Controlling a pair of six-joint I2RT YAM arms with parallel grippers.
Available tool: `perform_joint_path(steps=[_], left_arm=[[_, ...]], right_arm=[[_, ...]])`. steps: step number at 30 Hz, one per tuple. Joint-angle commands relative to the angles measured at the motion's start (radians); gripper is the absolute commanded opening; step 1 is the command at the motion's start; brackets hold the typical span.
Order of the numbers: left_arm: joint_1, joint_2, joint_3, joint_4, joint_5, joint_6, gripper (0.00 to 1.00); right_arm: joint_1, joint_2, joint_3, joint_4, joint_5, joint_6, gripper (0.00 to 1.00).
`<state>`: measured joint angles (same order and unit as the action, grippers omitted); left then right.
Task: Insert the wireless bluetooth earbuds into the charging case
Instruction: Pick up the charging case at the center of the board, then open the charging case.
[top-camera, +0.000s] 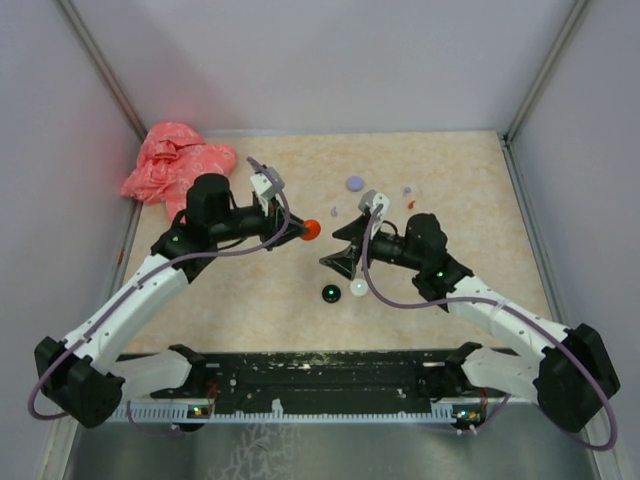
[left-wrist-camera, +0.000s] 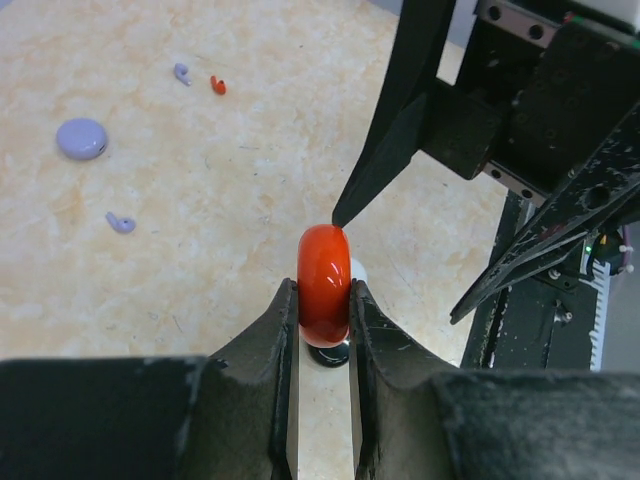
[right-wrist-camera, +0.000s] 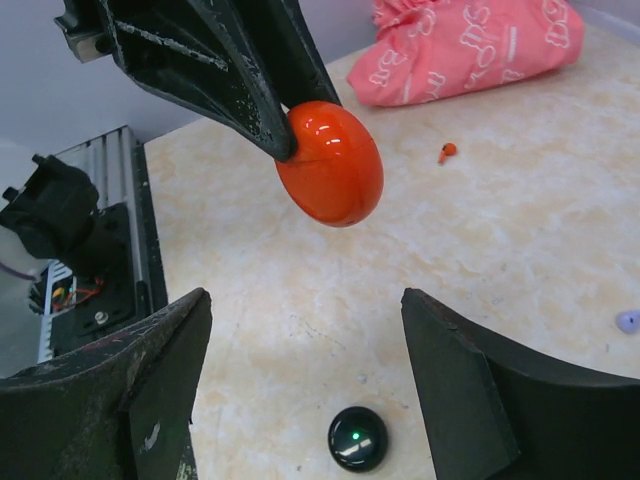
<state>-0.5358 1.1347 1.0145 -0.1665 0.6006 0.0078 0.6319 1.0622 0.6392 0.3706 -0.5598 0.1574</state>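
My left gripper (left-wrist-camera: 324, 300) is shut on an orange-red round charging case (left-wrist-camera: 324, 280), held on edge above the table (top-camera: 311, 229). My right gripper (right-wrist-camera: 305, 370) stands open just right of it, with nothing between its fingers; one fingertip (left-wrist-camera: 340, 212) nearly touches the case's top. The case (right-wrist-camera: 330, 162) hangs ahead of the right jaws. Tiny stemmed earbuds lie on the table: one orange-red (left-wrist-camera: 217, 85), two lilac (left-wrist-camera: 181, 72) (left-wrist-camera: 120, 222), and another orange-red earbud (right-wrist-camera: 446, 152) near the pink bag.
A black round case (right-wrist-camera: 357, 438) with a green light lies below the right gripper, a white round case (top-camera: 358, 289) beside it. A lilac round case (left-wrist-camera: 82, 138) sits farther back. A crumpled pink bag (top-camera: 175, 165) fills the back left corner. Walls enclose the table.
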Motion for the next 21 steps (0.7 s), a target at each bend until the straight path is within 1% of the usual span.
perform_joint_path(steps=[1,5,8,14,21], left_arm=[[0.004,-0.009,0.069,-0.074,0.121,0.130,0.06],[0.001,0.010,0.109,-0.137,0.208,0.189,0.08],[-0.006,0.021,0.129,-0.177,0.235,0.222,0.09],[-0.041,0.051,0.178,-0.255,0.218,0.271,0.10],[-0.070,0.064,0.211,-0.308,0.199,0.301,0.09]], right_arm=[[-0.005,0.021,0.058,0.049,-0.139,-0.066,0.75],[-0.005,0.028,0.062,0.105,-0.141,-0.074,0.72],[-0.004,0.039,0.077,0.114,-0.151,-0.076,0.70],[-0.005,0.075,0.105,0.150,-0.248,-0.048,0.64],[-0.003,0.088,0.099,0.197,-0.285,-0.032,0.54]])
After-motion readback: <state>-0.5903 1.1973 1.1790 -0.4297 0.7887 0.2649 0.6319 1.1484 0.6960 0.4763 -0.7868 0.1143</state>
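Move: The left gripper holds the red charging case just beyond its fingertips. The open right gripper it is going to is about 9 cm to its right, 3 cm back and 3 cm lower. From the right gripper, the case is roughly 7 cm left, 4 cm ahead and 2 cm up. On the table some 17 cm below the right gripper, the black case lies nearly straight underneath (1 cm back), the white case about 8 cm right and 1 cm ahead. Keep the red case pinched in the left gripper and draw it back about 4 cm and a little right towards the right gripper, turning clockwise some 15 degrees. Meanwhile bring the right gripper left, back and up, about 2 cm each, turning counter-clockwise, and narrow its wide-open fingers partway around the case's free end. ##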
